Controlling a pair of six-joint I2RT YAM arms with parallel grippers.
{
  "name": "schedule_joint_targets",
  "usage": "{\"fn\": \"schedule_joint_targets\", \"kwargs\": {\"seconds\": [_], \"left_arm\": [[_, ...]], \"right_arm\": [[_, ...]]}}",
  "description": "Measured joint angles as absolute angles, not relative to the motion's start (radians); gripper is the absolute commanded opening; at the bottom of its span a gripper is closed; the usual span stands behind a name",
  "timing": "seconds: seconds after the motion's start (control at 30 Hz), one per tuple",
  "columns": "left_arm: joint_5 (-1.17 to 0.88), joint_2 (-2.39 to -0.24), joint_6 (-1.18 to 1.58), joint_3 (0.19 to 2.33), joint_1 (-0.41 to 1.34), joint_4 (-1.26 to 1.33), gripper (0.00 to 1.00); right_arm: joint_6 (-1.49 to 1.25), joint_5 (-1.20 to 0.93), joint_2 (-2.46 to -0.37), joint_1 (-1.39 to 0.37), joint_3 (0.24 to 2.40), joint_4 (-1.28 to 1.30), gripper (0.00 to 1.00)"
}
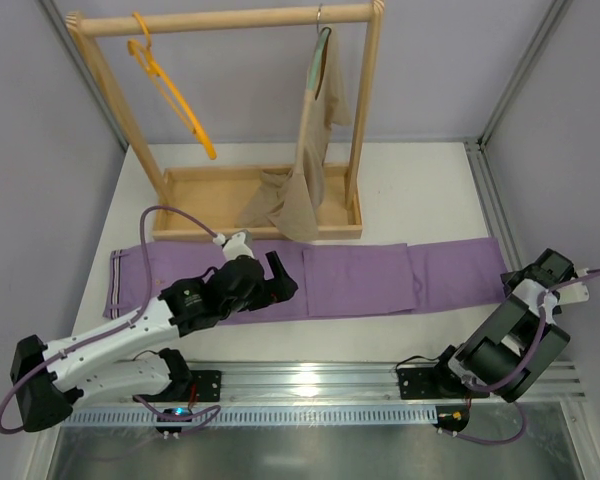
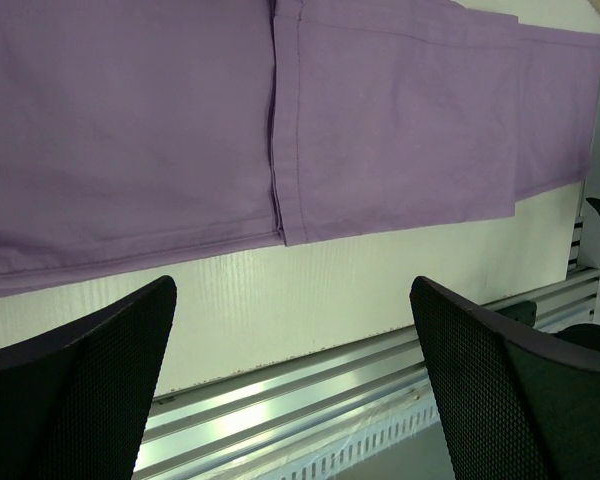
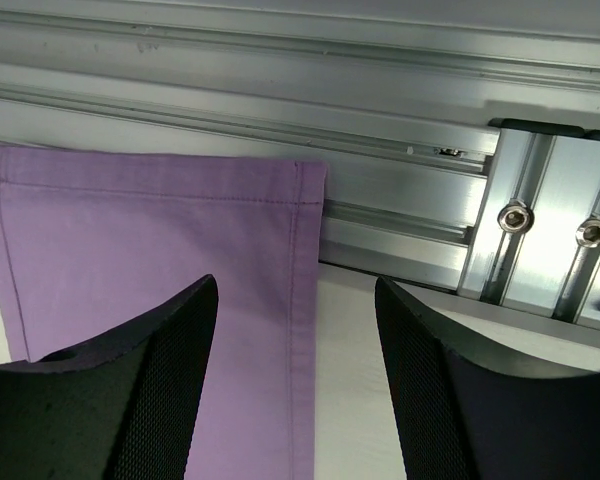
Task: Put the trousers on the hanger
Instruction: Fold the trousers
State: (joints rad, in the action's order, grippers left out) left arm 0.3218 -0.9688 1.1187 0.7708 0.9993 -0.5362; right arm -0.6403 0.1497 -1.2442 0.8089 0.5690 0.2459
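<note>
The lilac trousers lie flat across the table, with the striped waistband at the left. The orange hanger hangs at the left end of the wooden rack's bar. My left gripper is open and empty, hovering over the trousers' middle near their front edge. In the left wrist view, the trousers fill the top, and bare table shows between the gripper's fingers. My right gripper is open and empty at the trousers' right end. In the right wrist view it straddles the edge of the hem.
A wooden rack with a tray base stands at the back. It holds a beige garment on a grey-green hanger. An aluminium rail runs along the near edge, and a frame rail runs along the right side.
</note>
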Motion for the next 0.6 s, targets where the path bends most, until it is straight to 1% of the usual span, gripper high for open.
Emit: {"fn": "schedule_joint_targets", "kwargs": {"seconds": [0.23,0.33,0.37,0.43,0.47,0.53,0.57,0.6], "left_arm": [[0.318,-1.017,1.118,0.797,0.999,-0.537,1.0],[0.318,-1.019,1.117,0.802,0.999,-0.539,1.0],[0.319,-1.019,1.117,0.804,0.999,-0.54,1.0],[0.319,-1.019,1.117,0.81,0.999,-0.541,1.0],[0.319,-1.019,1.117,0.813,0.999,-0.541,1.0],[0.321,-1.019,1.117,0.818,0.999,-0.54,1.0],[0.321,-1.019,1.117,0.818,0.999,-0.54,1.0],[0.322,-1.019,1.117,0.818,0.999,-0.541,1.0]], "right_arm": [[-0.656,0.119,-1.325,0.819,0.512,0.102,0.67],[-0.665,0.115,-1.338,0.821,0.495,0.052,0.64],[-0.67,0.114,-1.338,0.821,0.489,0.038,0.59],[-0.68,0.111,-1.338,0.822,0.478,0.014,0.53],[-0.685,0.11,-1.338,0.822,0.475,0.006,0.47],[-0.691,0.105,-1.349,0.822,0.475,-0.007,0.37],[-0.692,0.104,-1.356,0.822,0.475,-0.012,0.24],[-0.693,0.104,-1.362,0.822,0.475,-0.018,0.17]]}}
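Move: The trousers' near edge, close to their outer right corner, lies just below the right hand: about 3 cm down, 1 cm ahead and 2 cm to its right. The far corner of the same hem is some 13 cm ahead and 1 cm left; the folded-over leg's hem is about 20 cm to the hand's left and 4 cm farther out. From the left hand the near edge is roughly 53 cm right, 2 cm ahead and 15 cm below. Lower the open right gripper about 3 cm onto the trousers' near edge, a few centimetres in from the outer corner, easing it forward 1.5 cm with a slight wrist tilt of some 5 degrees. Once it is nearly down, close the fingers across the side seam to pinch the cloth. ##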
